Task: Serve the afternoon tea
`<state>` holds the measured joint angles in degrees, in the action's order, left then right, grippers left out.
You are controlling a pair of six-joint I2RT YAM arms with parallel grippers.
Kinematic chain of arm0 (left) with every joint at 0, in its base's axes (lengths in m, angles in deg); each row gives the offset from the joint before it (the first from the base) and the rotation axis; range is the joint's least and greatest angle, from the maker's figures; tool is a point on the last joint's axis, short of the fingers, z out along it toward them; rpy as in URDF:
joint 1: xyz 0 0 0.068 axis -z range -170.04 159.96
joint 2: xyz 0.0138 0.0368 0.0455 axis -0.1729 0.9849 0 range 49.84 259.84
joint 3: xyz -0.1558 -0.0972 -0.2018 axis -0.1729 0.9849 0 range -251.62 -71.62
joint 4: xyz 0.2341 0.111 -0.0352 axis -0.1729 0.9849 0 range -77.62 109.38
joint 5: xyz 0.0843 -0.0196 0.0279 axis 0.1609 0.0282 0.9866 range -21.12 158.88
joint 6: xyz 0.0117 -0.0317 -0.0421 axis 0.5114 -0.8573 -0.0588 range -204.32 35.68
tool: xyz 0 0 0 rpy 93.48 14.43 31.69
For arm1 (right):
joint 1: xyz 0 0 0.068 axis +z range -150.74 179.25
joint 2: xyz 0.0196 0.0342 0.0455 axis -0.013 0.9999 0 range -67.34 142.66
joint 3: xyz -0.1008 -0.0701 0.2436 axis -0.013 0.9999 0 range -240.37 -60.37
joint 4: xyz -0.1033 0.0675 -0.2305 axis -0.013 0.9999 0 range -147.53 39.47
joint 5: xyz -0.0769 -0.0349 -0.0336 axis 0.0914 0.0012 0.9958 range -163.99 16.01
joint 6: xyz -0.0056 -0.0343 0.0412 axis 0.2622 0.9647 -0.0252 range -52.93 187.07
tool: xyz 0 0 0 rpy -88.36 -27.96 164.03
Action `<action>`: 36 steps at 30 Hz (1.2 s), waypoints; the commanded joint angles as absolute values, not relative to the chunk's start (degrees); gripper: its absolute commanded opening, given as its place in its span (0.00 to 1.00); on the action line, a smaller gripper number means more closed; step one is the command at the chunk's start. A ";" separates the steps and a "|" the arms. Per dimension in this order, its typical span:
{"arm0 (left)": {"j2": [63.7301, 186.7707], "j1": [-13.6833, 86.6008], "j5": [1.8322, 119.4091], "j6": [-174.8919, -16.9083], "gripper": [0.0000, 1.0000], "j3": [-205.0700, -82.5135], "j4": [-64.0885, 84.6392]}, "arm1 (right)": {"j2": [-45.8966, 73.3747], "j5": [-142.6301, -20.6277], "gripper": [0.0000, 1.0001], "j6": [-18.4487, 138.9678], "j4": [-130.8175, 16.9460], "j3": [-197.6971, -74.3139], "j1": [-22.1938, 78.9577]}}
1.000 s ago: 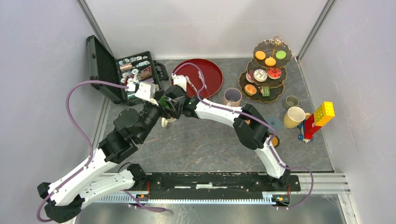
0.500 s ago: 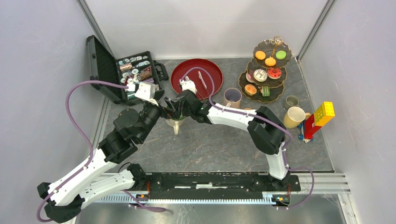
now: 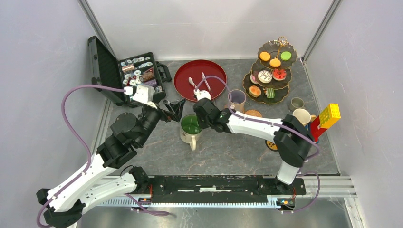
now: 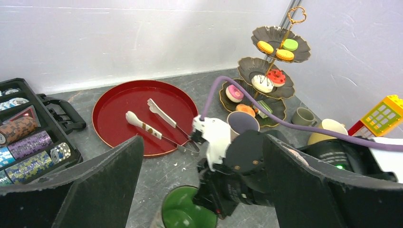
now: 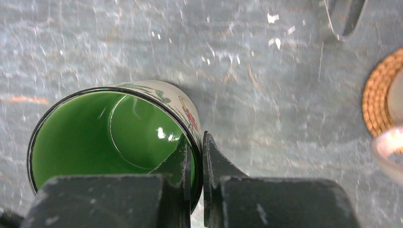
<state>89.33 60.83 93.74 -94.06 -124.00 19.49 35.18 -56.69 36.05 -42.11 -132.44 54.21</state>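
Observation:
The green-lined mug [image 3: 191,126] stands upright on the table, left of centre, its handle toward the near edge. My right gripper [image 5: 196,148] is shut on the green-lined mug [image 5: 114,137] at its right rim, one finger inside and one outside. My left gripper [image 3: 173,108] hangs open just left of the mug, holding nothing. The three-tier stand [image 3: 272,71] with toy cakes is at the back right. A beige mug [image 3: 236,99], a yellow mug [image 3: 299,118] and a small grey mug [image 3: 297,103] stand near it.
The round red tray [image 3: 214,71] with tongs [image 3: 205,83] lies behind the mug. An open black case [image 3: 107,66] sits at the back left. A yellow and red toy block [image 3: 327,119] is at the right edge. Two coasters [image 3: 253,114] lie under the right arm.
My right gripper closed on the mug's rim and drew the mug to the right and nearer. My left gripper is off the mug and has barely moved.

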 commanded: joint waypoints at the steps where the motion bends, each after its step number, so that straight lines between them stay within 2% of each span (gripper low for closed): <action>1: 88.63 60.91 92.88 -94.69 1.00 -125.32 17.56 | 23.80 -58.73 0.00 33.08 -44.71 -126.73 53.92; 13: 88.70 60.91 91.21 -95.92 1.00 -125.51 17.74 | -2.29 -46.32 0.00 30.08 -28.61 -109.03 53.87; 21: 88.94 60.91 91.51 -95.82 1.00 -125.40 17.52 | -15.21 -32.93 0.00 28.68 -11.66 -107.42 53.67; 25: 90.12 60.91 90.95 -96.10 1.00 -125.50 17.71 | -18.82 -24.87 0.00 30.81 -11.21 -107.46 51.97; 28: 90.89 60.91 91.11 -96.05 1.00 -125.50 17.75 | -20.44 -29.18 0.00 39.17 -20.38 -105.57 44.06; 32: 92.48 60.85 91.64 -95.75 1.00 -125.50 18.00 | -17.15 -46.44 0.00 48.49 -30.77 -105.25 26.96; 36: 92.99 60.77 92.06 -95.23 1.00 -125.76 18.18 | -9.85 -51.17 0.00 53.27 -31.78 -110.34 20.61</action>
<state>92.91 60.83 91.65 -94.10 -124.05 19.62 -14.52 -43.14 45.86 -21.22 -104.21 25.08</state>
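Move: The right hand already pinches the green mug's rim; the free woven coaster lies about 26 cm to its right, 8 cm ahead and 11 cm below. The purple mug stands some 17 cm right and 11 cm ahead, the blue coaster about 38 cm right and 4 cm ahead, the pumpkin coaster 36 cm right and 5 cm back. From the idle left hand the woven coaster is roughly 31 cm right, 12 cm ahead, far below. The right hand carries the rim-pinched green mug some 33 cm right towards the free woven coaster, turning clockwise. ##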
